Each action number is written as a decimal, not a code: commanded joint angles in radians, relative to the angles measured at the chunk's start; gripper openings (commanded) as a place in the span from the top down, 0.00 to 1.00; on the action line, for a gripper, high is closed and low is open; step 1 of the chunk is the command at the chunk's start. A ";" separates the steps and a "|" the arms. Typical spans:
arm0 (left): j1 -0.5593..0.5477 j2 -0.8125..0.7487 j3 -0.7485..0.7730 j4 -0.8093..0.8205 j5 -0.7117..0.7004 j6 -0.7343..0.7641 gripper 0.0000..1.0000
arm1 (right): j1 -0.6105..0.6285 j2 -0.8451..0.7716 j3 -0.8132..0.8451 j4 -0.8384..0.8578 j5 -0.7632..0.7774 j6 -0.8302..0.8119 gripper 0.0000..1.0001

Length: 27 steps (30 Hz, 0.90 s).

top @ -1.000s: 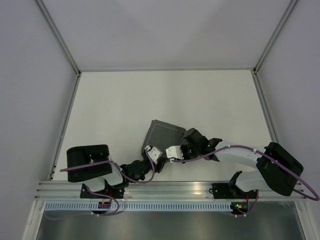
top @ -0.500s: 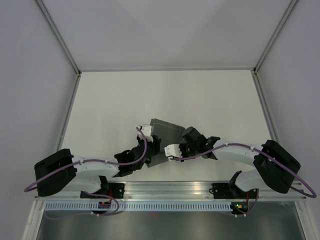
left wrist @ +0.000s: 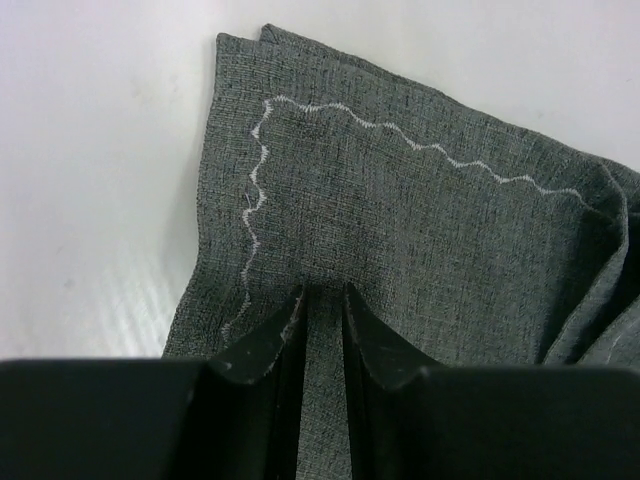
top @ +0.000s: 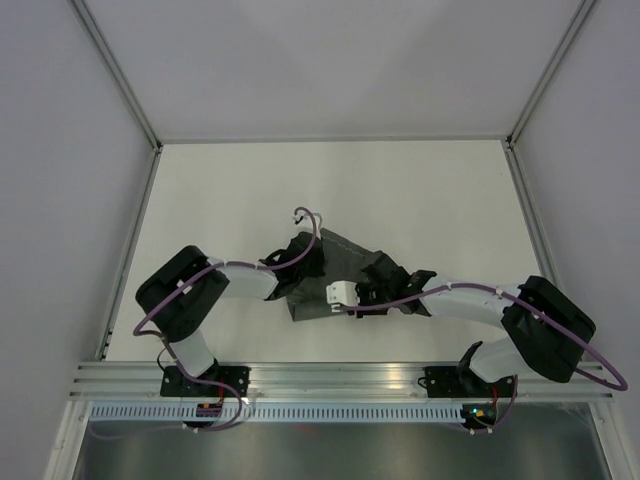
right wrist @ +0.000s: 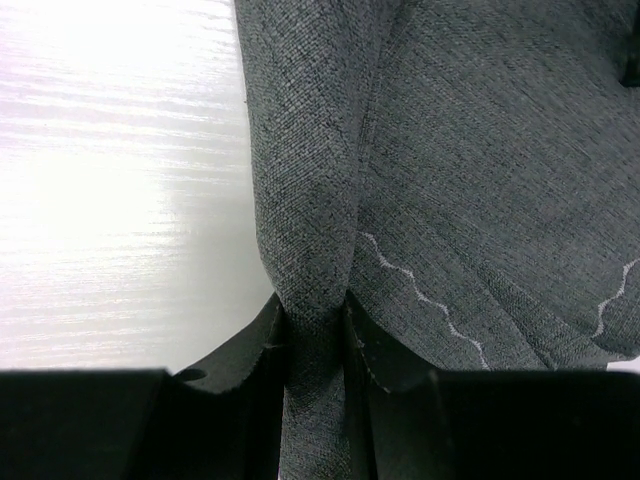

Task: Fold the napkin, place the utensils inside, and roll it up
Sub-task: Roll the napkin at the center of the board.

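Observation:
The dark grey napkin (top: 345, 262) lies bunched at the middle of the table, its wavy pale stitching showing. In the left wrist view, the napkin (left wrist: 420, 220) fills most of the frame, and my left gripper (left wrist: 322, 292) is shut just over the flat cloth near the stitched corner. From above, the left gripper (top: 310, 262) sits at the cloth's left side. My right gripper (right wrist: 316, 312) is shut on a thick rolled fold of the napkin (right wrist: 480, 150). In the top view, this right gripper (top: 340, 296) is at the cloth's near edge. The utensils are hidden or out of view.
The white table (top: 220, 200) is bounded by metal rails at the left (top: 130, 250) and right (top: 530, 230). A purple cable (top: 305, 215) loops up above the left wrist. Both arm bases stand on the near rail (top: 340, 378).
My left arm has moved from the napkin's near left corner farther out along its left side, and its jaws have closed just over the cloth. The cloth is more bunched. The right gripper keeps its hold.

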 commanded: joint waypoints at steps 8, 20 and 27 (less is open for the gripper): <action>0.101 0.122 0.141 -0.040 0.169 0.118 0.77 | -0.008 0.192 0.121 -0.409 0.055 0.072 1.00; 0.193 -0.072 0.170 0.000 0.163 0.157 0.56 | -0.136 0.586 0.452 -0.737 -0.147 -0.093 0.99; 0.210 -0.304 0.078 0.173 0.060 0.174 0.46 | -0.199 0.783 0.664 -0.951 -0.232 -0.130 1.00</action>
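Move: The napkin's far-left corner lies about 7 cm ahead of the left hand, nearly straight out and a centimetre lower. The rolled near part, already pinched by the right hand, has its middle some 10 cm back and 3 cm right of the left hand. From the right hand, the roll's middle is level with it, some 6 cm left; the far-left corner is about 16 cm ahead and 9 cm left. The napkin's roll stays pinched in the right hand, which turns it forward almost on the spot, its body tipping over towards the far side and the fingertips pointing back, nearly 40 degrees. The left fingertips slide forward over the flat cloth about 5 cm, then open and rise roughly 13 cm off the napkin, still drifting forward and to the left, with the hand tilting up. ##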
